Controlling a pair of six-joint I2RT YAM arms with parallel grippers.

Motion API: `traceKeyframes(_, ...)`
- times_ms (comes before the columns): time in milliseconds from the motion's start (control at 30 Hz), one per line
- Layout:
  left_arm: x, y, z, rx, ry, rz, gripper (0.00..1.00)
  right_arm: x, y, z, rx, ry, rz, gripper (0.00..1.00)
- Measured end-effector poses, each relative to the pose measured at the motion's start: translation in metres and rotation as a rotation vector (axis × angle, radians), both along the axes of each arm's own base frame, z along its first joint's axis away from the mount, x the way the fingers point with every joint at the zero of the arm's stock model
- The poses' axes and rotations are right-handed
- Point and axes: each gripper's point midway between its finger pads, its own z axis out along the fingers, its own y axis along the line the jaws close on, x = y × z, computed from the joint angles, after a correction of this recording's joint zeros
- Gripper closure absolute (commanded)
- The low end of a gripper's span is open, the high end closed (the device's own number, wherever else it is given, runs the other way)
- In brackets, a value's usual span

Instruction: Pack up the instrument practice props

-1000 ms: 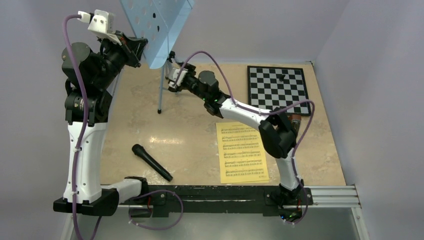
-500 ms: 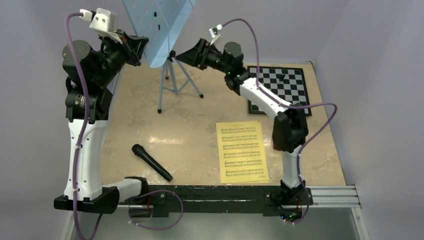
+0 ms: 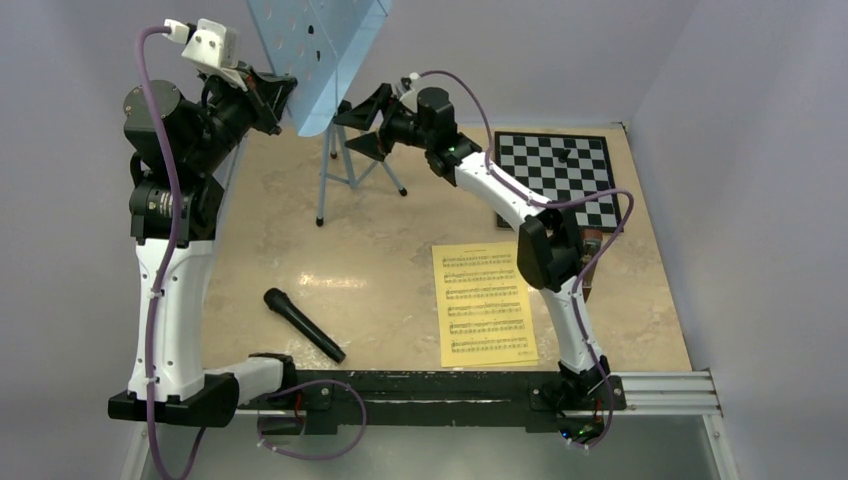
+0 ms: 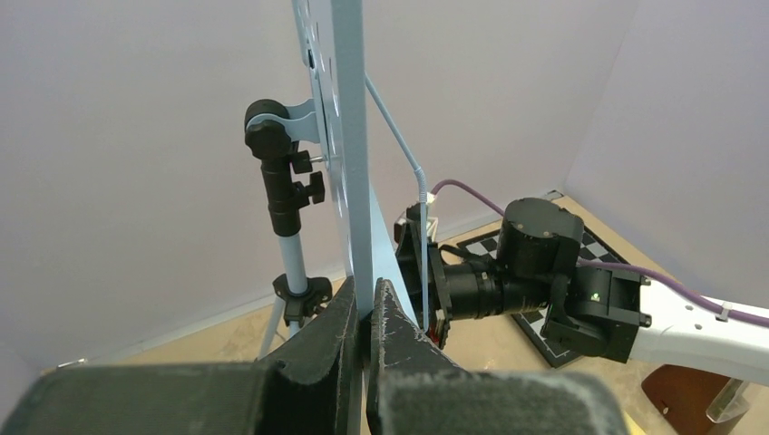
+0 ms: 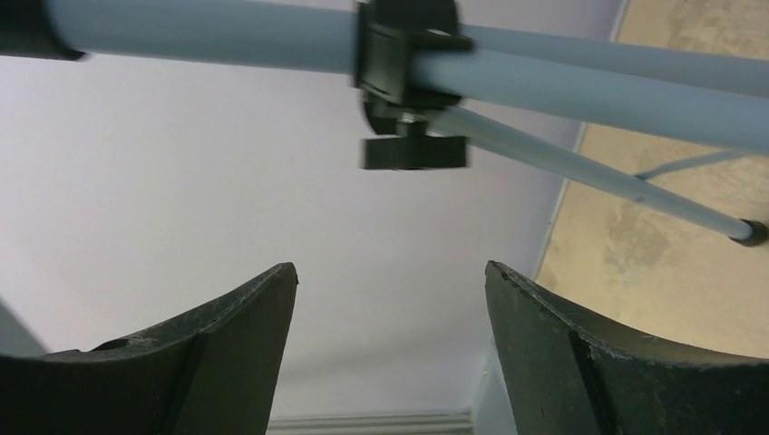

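Observation:
The light-blue music stand stands at the back left, its perforated tray (image 3: pixel 318 50) up high and its tripod legs (image 3: pixel 345 168) on the table. My left gripper (image 3: pixel 283 93) is shut on the tray's lower edge; the left wrist view shows the jaws (image 4: pixel 365 306) pinching the thin blue plate (image 4: pixel 350 136). My right gripper (image 3: pixel 362 122) is open beside the stand's pole, and in its wrist view the pole (image 5: pixel 598 91) and a black clamp (image 5: pixel 408 54) lie beyond the fingertips, untouched. A yellow sheet-music page (image 3: pixel 483 303) lies flat at front right. The brown metronome (image 4: pixel 676 397) is mostly hidden behind the right arm.
A black-and-white chessboard (image 3: pixel 555 175) lies at the back right. A black microphone (image 3: pixel 303 324) lies on the table at front left. Walls close in the back and both sides, near the stand.
My right arm has turned its gripper at about the same height beside the stand's pole, with its jaws open. The left gripper and the tray have stayed put.

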Motion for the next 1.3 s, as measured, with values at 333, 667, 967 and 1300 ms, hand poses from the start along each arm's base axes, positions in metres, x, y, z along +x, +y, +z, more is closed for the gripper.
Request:
traceKeyframes(333, 0.000, 0.001, -0.001, 0.027, 0.015, 0.001, 1.00, 0.014, -0.002, 0.056, 0.087, -0.043, -0.070, 0.31)
traceKeyframes(667, 0.003, -0.001, 0.000, 0.046, 0.017, -0.009, 1.00, 0.031, 0.004, 0.007, 0.023, 0.097, -0.120, 0.37)
traceKeyframes(967, 0.000, -0.001, -0.002, 0.060, 0.025, -0.013, 1.00, 0.045, 0.004, 0.000, 0.016, 0.098, -0.175, 0.43)
traceKeyframes(1300, -0.001, -0.001, -0.005, 0.069, 0.033, -0.016, 1.00, 0.056, 0.005, 0.002, 0.018, 0.073, -0.214, 0.51)
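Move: The black knob on the tripod's leg collar is about 6 cm ahead of my right hand, 1 cm to its left and 1 cm lower. The collar on the pole sits just beyond, about 8 cm ahead and 2 cm left. The stand's blue desk hangs roughly 20 cm above my right hand, 3 cm ahead and 2 cm left. From my left hand, the knob lies about 13 cm ahead, 3 cm right and 17 cm below. I hop my right hand up about 5 cm and back down, then carry it on forward to the knob, some 5.5 cm forward in all. It turns about 10 degrees clockwise while its fingers, one above the other, narrow around the knob but stay half open. My left hand keeps its pinch on the desk's edge. ##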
